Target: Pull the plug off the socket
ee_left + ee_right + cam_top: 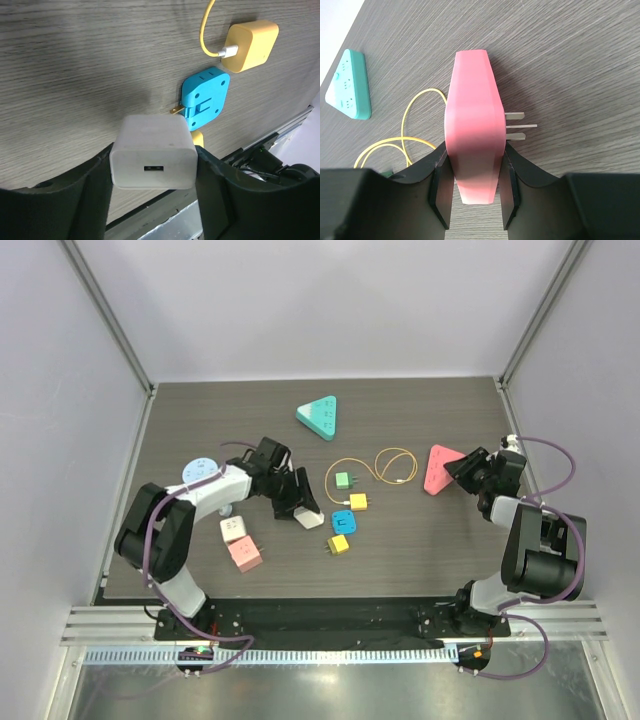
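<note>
A white plug (pixel 152 152) with a USB port on its near face sits between my left gripper's (pixel 152 172) fingers, which press on both its sides just over the table. From above the white plug (pixel 311 518) lies left of centre, apart from any socket. The pink triangular socket (pixel 472 130) is turned face up, and my right gripper (pixel 474 187) is shut on its two flat faces. Three metal pins (pixel 517 125) stick out of its underside. In the top view the pink socket (pixel 440 468) is at the right, with my right gripper (pixel 466 472) on it.
A teal triangular socket (pixel 319 417) lies at the back. A yellow cable (pixel 378 466) loops from a yellow plug around a green plug (pixel 342 480). A blue plug (pixel 344 522), white cube (pixel 234 529), pink cube (pixel 244 554) and round pale-blue socket (pixel 198 470) lie nearby.
</note>
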{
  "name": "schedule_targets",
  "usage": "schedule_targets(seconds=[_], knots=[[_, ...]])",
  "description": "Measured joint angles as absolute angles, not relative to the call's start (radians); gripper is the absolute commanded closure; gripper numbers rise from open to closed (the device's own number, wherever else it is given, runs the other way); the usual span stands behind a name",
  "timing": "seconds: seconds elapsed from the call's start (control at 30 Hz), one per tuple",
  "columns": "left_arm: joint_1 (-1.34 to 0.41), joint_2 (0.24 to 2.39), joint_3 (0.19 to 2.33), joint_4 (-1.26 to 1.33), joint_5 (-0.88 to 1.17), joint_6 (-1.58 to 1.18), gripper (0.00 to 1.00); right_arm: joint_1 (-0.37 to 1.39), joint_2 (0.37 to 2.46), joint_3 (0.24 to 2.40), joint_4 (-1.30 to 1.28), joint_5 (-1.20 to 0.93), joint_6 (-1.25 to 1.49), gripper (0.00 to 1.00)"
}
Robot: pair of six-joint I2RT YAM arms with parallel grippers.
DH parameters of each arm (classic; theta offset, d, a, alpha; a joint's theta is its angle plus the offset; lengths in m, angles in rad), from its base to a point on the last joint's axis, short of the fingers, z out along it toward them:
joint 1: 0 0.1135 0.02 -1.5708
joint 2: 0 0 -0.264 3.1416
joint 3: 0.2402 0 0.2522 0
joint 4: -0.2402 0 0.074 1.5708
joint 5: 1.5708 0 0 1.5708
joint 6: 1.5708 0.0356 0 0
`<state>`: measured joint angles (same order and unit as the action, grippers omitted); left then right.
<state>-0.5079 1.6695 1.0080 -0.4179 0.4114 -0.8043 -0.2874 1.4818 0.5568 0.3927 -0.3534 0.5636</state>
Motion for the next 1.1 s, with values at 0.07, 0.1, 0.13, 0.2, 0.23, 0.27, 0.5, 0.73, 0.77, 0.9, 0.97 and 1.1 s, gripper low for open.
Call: schedule_targets(seconds=[0.07, 0.1, 0.13, 0.2, 0.23, 0.27, 0.5, 0.73, 0.77, 0.9, 0.97, 1.1], knots=[[-0.504, 1.672, 1.010, -0.417, 0.408, -0.801, 0.21, -0.288, 1.485, 0.557, 0.396, -0.358, 0.568, 0.99], [-0.503, 1.672, 1.012, -0.416, 0.405, -0.802, 0.15, -0.289, 1.488, 0.557, 0.398, -0.361, 0.571, 0.99], [-0.503, 1.672, 1.015, -0.415, 0.400, -0.803, 0.04, -0.289, 1.488, 0.557, 0.400, -0.362, 0.573, 0.99], [-0.502, 1.672, 1.026, -0.417, 0.391, -0.804, 0.00, -0.289, 1.491, 0.557, 0.403, -0.365, 0.575, 0.99], [-0.502, 1.672, 1.032, -0.417, 0.385, -0.804, 0.00, -0.289, 1.493, 0.557, 0.405, -0.366, 0.577, 0.99], [-0.502, 1.671, 1.039, -0.417, 0.378, -0.805, 0.00, -0.289, 1.493, 0.557, 0.406, -0.367, 0.578, 0.99], [-0.502, 1.585, 1.063, -0.472, 0.259, -0.773, 0.00, -0.289, 1.493, 0.557, 0.405, -0.368, 0.578, 0.99], [-0.508, 1.339, 1.050, -0.528, 0.182, -0.721, 0.00, -0.289, 1.493, 0.557, 0.405, -0.366, 0.579, 0.99], [-0.509, 1.303, 1.038, -0.528, 0.183, -0.719, 0.00, -0.289, 1.493, 0.557, 0.406, -0.366, 0.579, 0.99], [-0.510, 1.203, 0.955, -0.522, 0.196, -0.716, 0.01, -0.289, 1.493, 0.553, 0.410, -0.365, 0.586, 0.99], [-0.510, 1.185, 0.927, -0.544, 0.201, -0.702, 0.01, -0.289, 1.491, 0.553, 0.408, -0.364, 0.585, 0.99], [-0.510, 1.153, 0.925, -0.601, 0.201, -0.665, 0.00, -0.289, 1.463, 0.545, 0.380, -0.358, 0.585, 0.99]])
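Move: The left hand already holds the white plug low over its spot on the table, the plug's middle about 1 cm back, 1 cm right and 1 cm below. From the hand, the blue plug sits some 9 cm right and 2 cm back, and the bare yellow plug about 8 cm right and 7 cm back, both some 3 cm lower. From the right hand, which keeps the pink strip, the white plug lies roughly 34 cm left, 12 cm back and 2 cm lower. The left fingers let go of the white plug, spreading from their grip to fully open. The hand first eases about 2.5 cm forward, then climbs some 10 cm away from the plug and swings left and back, about 5 cm each way, while its fingertips tilt forward by roughly 20 degrees. ##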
